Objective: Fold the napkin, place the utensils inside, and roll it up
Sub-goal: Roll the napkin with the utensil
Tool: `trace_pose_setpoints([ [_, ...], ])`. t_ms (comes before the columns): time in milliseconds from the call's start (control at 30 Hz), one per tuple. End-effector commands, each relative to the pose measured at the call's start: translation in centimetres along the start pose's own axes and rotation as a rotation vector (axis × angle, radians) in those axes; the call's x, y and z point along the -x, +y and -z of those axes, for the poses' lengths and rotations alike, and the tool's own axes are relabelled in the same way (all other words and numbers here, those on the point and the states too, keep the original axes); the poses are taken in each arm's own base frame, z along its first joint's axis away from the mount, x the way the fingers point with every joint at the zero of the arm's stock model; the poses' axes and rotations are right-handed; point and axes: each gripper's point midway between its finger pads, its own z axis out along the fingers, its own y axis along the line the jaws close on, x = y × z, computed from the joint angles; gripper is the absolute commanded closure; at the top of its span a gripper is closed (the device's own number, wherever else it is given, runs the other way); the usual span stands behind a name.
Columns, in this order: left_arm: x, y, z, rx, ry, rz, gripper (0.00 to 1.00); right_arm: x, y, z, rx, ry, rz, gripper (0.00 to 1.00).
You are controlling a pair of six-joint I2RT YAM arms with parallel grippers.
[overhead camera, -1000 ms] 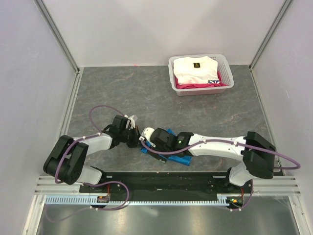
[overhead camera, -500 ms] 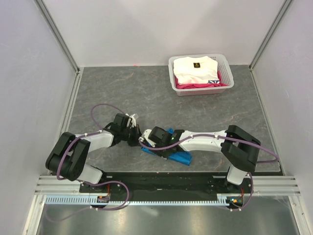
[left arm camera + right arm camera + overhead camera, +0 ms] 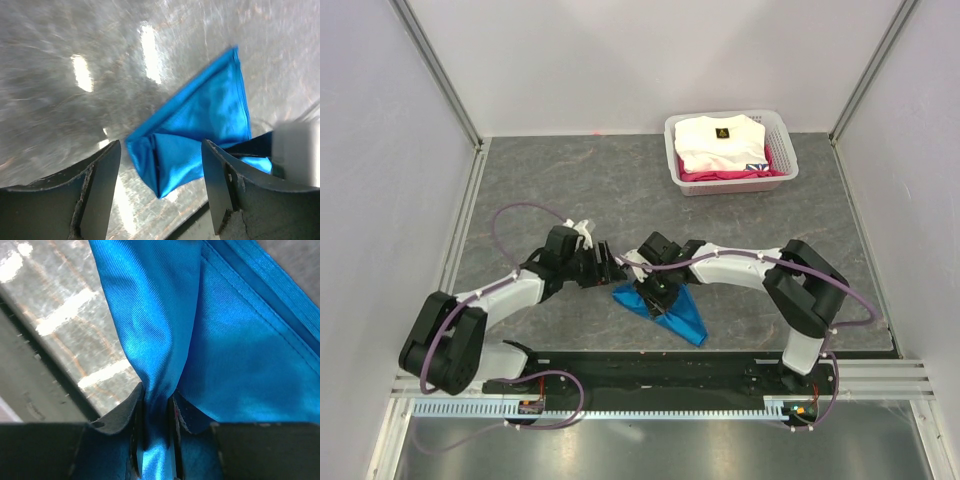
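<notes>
The bright blue napkin (image 3: 680, 320) lies folded into a rough triangle on the grey table near the front edge. My right gripper (image 3: 658, 294) is over its upper left part. In the right wrist view the jaws (image 3: 156, 430) are shut on a raised fold of the napkin (image 3: 240, 340). My left gripper (image 3: 612, 268) stands just left of the cloth, with its fingers wide open. In the left wrist view the napkin's (image 3: 200, 125) folded corner lies between and ahead of the open fingers (image 3: 100, 190), untouched. The utensils are out of view.
A white basket (image 3: 732, 184) with folded white and pink clothes stands at the back right of the table. A black rail runs along the near edge (image 3: 650, 365) just below the napkin. White walls close in the sides and back.
My left gripper has opened and let go of the napkin, moving slightly up and toward the back. My right gripper has shut on a fold of the cloth and moved lower. The napkin now is pinched up into a fold.
</notes>
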Motion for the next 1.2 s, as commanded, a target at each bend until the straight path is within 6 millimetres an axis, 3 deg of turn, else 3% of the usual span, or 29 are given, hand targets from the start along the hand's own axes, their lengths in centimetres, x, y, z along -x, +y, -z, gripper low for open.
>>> trace_pose_setpoints([
  [0,0.8,0.9,1.1,0.038,-0.106,-0.011,0.27,-1.9,1.9,-0.3,0.175,0.088,-0.093,0.73],
  [300,-1.3,-2.2,1.8,-0.21,-0.101,-0.095,0.3,-1.6,2.4,-1.2,0.362,0.096,-0.162,0.72],
  [467,-2.5,-2.0,1.5,-0.235,-0.076,-0.076,0.37,-1.1,2.1,-1.5,0.443,0.082,-0.195,0.72],
  [633,-3.5,-1.2,0.8,-0.221,-0.028,-0.054,0.54,-0.8,1.3,-2.0,0.474,0.077,-0.224,0.72],
  [800,-4.0,-0.1,0.0,-0.166,0.012,-0.017,0.81,-0.6,0.9,-2.1,0.475,0.072,-0.225,0.69],
  [933,-4.1,1.6,-0.7,-0.065,0.048,0.011,0.9,0.0,0.2,-1.4,0.411,0.054,-0.215,0.56],
  [1000,-3.8,1.5,-0.8,-0.057,0.063,0.005,0.9,0.7,-0.1,-0.4,0.364,0.034,-0.203,0.46],
  [1167,-4.2,1.7,-1.3,-0.04,0.124,0.013,0.92,2.2,-1.5,2.1,0.192,-0.03,-0.154,0.35],
])
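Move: The napkin roll's left end lies about 4 cm back of the open left hand, 1 cm to its right and 3 cm below. The right hand already holds the roll between its fingers; from there the left end is about 5 cm ahead and 8 cm to the left, and the napkin's right corner some 6 cm back and 10 cm to the right. Left goes back, then down, pinching the roll's end; right fingertips swing back some 30 degrees, gripping, then open. ##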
